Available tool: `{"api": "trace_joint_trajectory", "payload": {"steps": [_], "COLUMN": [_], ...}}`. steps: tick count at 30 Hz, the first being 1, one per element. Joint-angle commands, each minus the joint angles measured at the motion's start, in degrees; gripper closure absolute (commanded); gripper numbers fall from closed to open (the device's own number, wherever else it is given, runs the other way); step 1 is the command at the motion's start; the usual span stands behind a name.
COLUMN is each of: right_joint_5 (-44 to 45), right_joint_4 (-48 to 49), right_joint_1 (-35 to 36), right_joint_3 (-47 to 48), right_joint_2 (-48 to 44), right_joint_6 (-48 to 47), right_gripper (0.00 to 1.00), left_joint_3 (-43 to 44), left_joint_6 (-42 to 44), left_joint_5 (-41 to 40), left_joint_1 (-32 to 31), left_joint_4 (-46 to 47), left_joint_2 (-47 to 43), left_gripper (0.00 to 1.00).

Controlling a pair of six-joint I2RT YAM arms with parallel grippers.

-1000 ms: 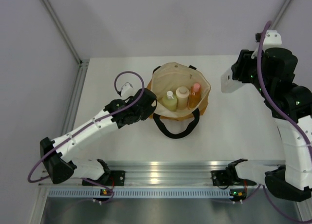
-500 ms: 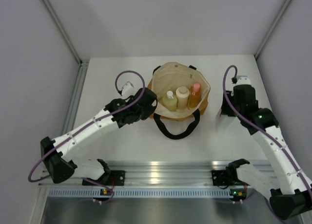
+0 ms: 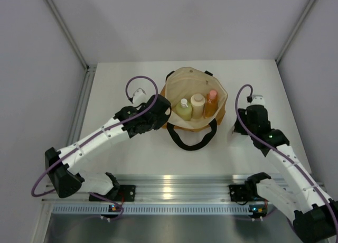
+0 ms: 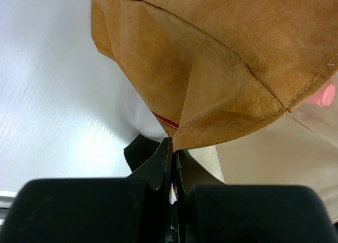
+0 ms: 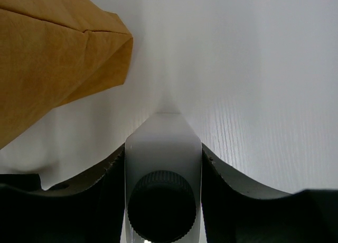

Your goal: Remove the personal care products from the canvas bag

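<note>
The canvas bag point(image 3: 177, 84) stands open at mid-table, with a black loop handle point(image 3: 191, 142) lying in front of it. Three personal care products stand inside: a yellow-green bottle point(image 3: 184, 110), a cream-beige one point(image 3: 197, 104) and an orange one with a pink cap point(image 3: 212, 102). My left gripper point(image 3: 162, 106) is shut on the bag's left rim; the left wrist view shows the tan fabric point(image 4: 237, 58) pinched between the jaws point(image 4: 173, 145). My right gripper point(image 3: 234, 130) is low over the table just right of the bag, shut on a white bottle point(image 5: 162, 132) with a dark cap point(image 5: 161, 207).
White tabletop point(image 3: 264, 84) lies to the right of and behind the bag. The bag's tan corner point(image 5: 53, 68) is close on the left of the held bottle. An aluminium rail point(image 3: 174, 185) runs along the near edge. Grey walls enclose the table.
My right arm has come down from high at the back right to low beside the bag's right side, carrying the white bottle. The left arm and the bag have stayed put.
</note>
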Motion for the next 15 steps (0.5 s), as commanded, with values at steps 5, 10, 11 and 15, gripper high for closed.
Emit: {"api": "trace_joint_trajectory", "payload": {"steps": [5, 10, 11, 15], "right_joint_5": [-0.1, -0.4, -0.5, -0.6], "right_joint_4": [8.4, 7.2, 6.9, 5.0], "right_joint_1": [-0.7, -0.7, -0.6, -0.6], "right_joint_3": [2.6, 4.7, 5.1, 8.4], "right_joint_2": [2.2, 2.7, 2.9, 3.0], "right_joint_6": [1.9, 1.5, 1.4, 0.9], "right_gripper": [0.52, 0.29, 0.26, 0.13], "left_joint_3": [2.1, 2.1, 2.1, 2.2], "left_joint_6": [0.5, 0.5, 0.5, 0.5], "left_joint_5": [0.6, 0.9, 0.9, 1.1], "left_joint_1": [-0.1, -0.1, -0.1, -0.1], "left_joint_4": [0.1, 0.1, 0.1, 0.1], "left_joint_2": [0.5, 0.9, 1.0, 1.3], "left_gripper": [1.00, 1.00, 1.00, 1.00]}}
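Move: The right fingers are still shut on the upper part of the white bottle, so its middle sits about 5 cm below their hand point, with roughly no offset ahead or sideways. The bag's middle is some 19 cm to the left and 10 cm farther out; the orange bottle in the bag is about 12 cm left and 10 cm ahead, both some 4 cm lower. From the left gripper the white bottle lies roughly 29 cm to the right, about level forward and 12 cm lower. Let go of the white bottle on the open table to the right of the bag: ease the right gripper about 1 cm forward with the fingers still closed on the bottle, then spread them wide so both pads come off its sides. Keep drifting forward and, as they open, start lifting about 2 cm, the wrist hardly turning. ##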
